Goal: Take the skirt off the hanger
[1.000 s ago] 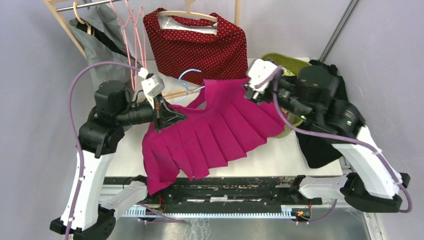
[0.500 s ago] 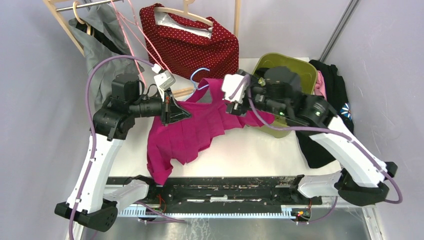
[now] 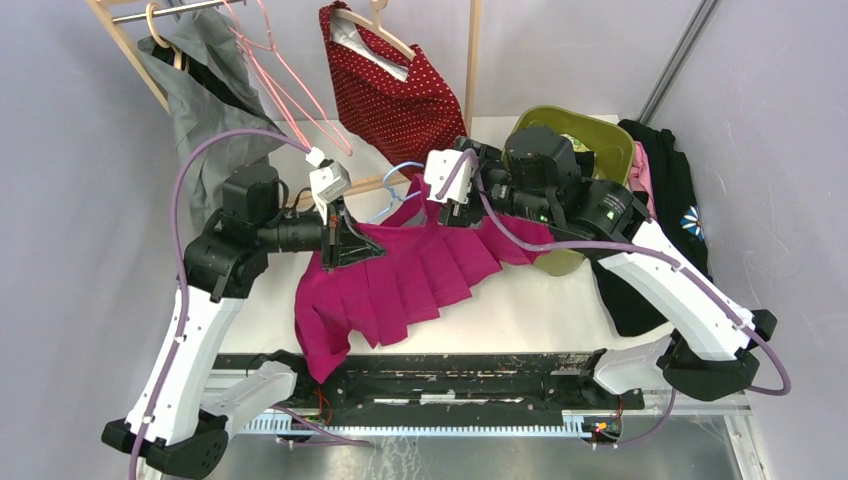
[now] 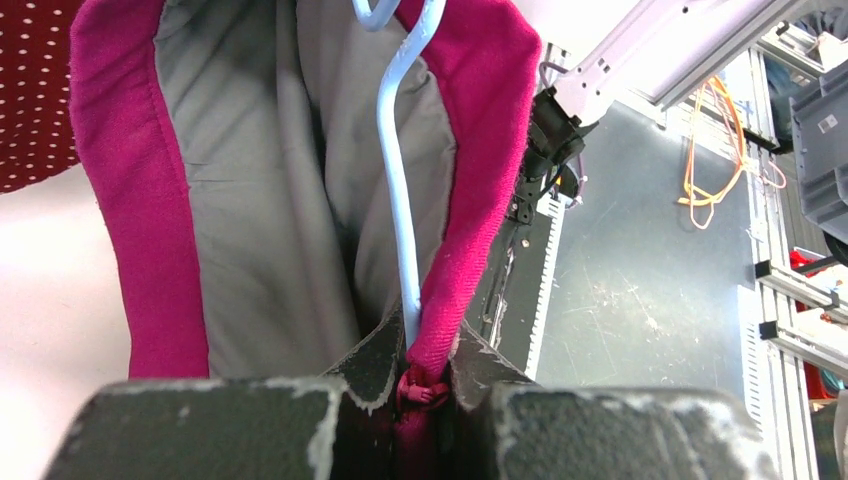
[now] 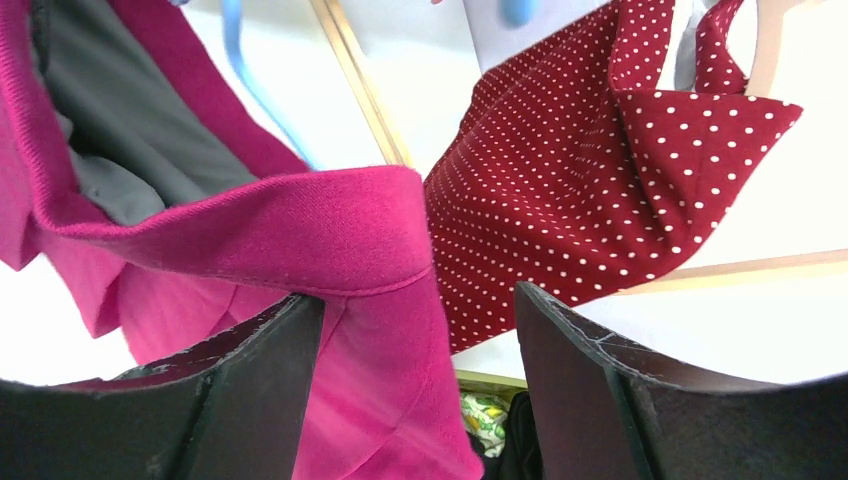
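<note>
The magenta pleated skirt (image 3: pixel 400 275) with grey lining hangs between both arms over the table, its hem drooping past the near edge. My left gripper (image 3: pixel 352 243) is shut on the waistband (image 4: pixel 480 150), and the light blue wire hanger (image 4: pixel 398 190) runs down into the same pinch (image 4: pixel 425 345). The hanger's hook (image 3: pixel 400 170) sticks up behind the skirt. My right gripper (image 3: pixel 458 208) is open at the other end of the waistband. In the right wrist view (image 5: pixel 420 320) a fold of skirt (image 5: pixel 250 230) lies loose between the jaws, against the left finger (image 5: pixel 250 390).
A red polka-dot garment (image 3: pixel 395 90) hangs on a wooden hanger from the wooden rack (image 3: pixel 470 60) just behind. Grey clothing (image 3: pixel 195 80) and pink wire hangers (image 3: pixel 290 80) hang at back left. A green bin (image 3: pixel 590 135) and black clothes (image 3: pixel 660 180) sit at the right.
My right arm has swung left towards the left gripper, bunching the skirt, and its jaws have opened wider. The left gripper keeps its pinch. The red garment has swung sideways.
</note>
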You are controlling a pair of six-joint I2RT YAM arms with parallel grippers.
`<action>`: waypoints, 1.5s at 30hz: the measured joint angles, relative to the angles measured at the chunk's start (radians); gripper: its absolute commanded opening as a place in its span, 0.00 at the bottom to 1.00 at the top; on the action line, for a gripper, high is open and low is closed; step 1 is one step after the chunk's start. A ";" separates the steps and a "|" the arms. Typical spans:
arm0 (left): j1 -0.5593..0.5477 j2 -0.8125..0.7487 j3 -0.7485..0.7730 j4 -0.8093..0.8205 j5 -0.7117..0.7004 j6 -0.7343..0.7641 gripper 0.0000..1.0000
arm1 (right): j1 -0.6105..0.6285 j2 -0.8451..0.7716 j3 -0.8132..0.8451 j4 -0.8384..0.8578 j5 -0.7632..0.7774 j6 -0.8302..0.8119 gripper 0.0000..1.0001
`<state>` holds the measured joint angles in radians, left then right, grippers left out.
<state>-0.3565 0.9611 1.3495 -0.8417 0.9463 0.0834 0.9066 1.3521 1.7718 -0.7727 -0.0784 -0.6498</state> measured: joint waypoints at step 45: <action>-0.047 0.142 0.102 0.261 -0.479 0.072 0.49 | -0.225 0.166 -0.105 0.066 -0.250 0.222 0.01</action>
<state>-0.4034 1.1027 1.4513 -0.5804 0.4671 0.1558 0.6815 1.5185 1.6665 -0.7067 -0.3286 -0.4282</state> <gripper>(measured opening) 0.481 0.109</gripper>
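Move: The right hand, open, is after the free end of the skirt's waistband with the blue hanger's arm, roughly 6 cm to its left, 1 cm back and 6 cm below. The hanger hook sits about 7 cm ahead and 8 cm left, the polka-dot garment some 22 cm ahead and 9 cm left, the green basket 8 cm ahead, 31 cm right and well below. From the left hand, which holds the other hanger end, that grip spot is about 5 cm ahead and 6 cm right. The right fingers close on the waistband and blue hanger arm after reaching about 6 cm left and down, the hand tipping some 20 degrees downward. Still pinching, it sinks a little more, carrying its end forward and back to the right. The left keeps its pinch while going about 12 cm forward, then opens around its end of the hanger and skirt, rising and swinging counter-clockwise. ##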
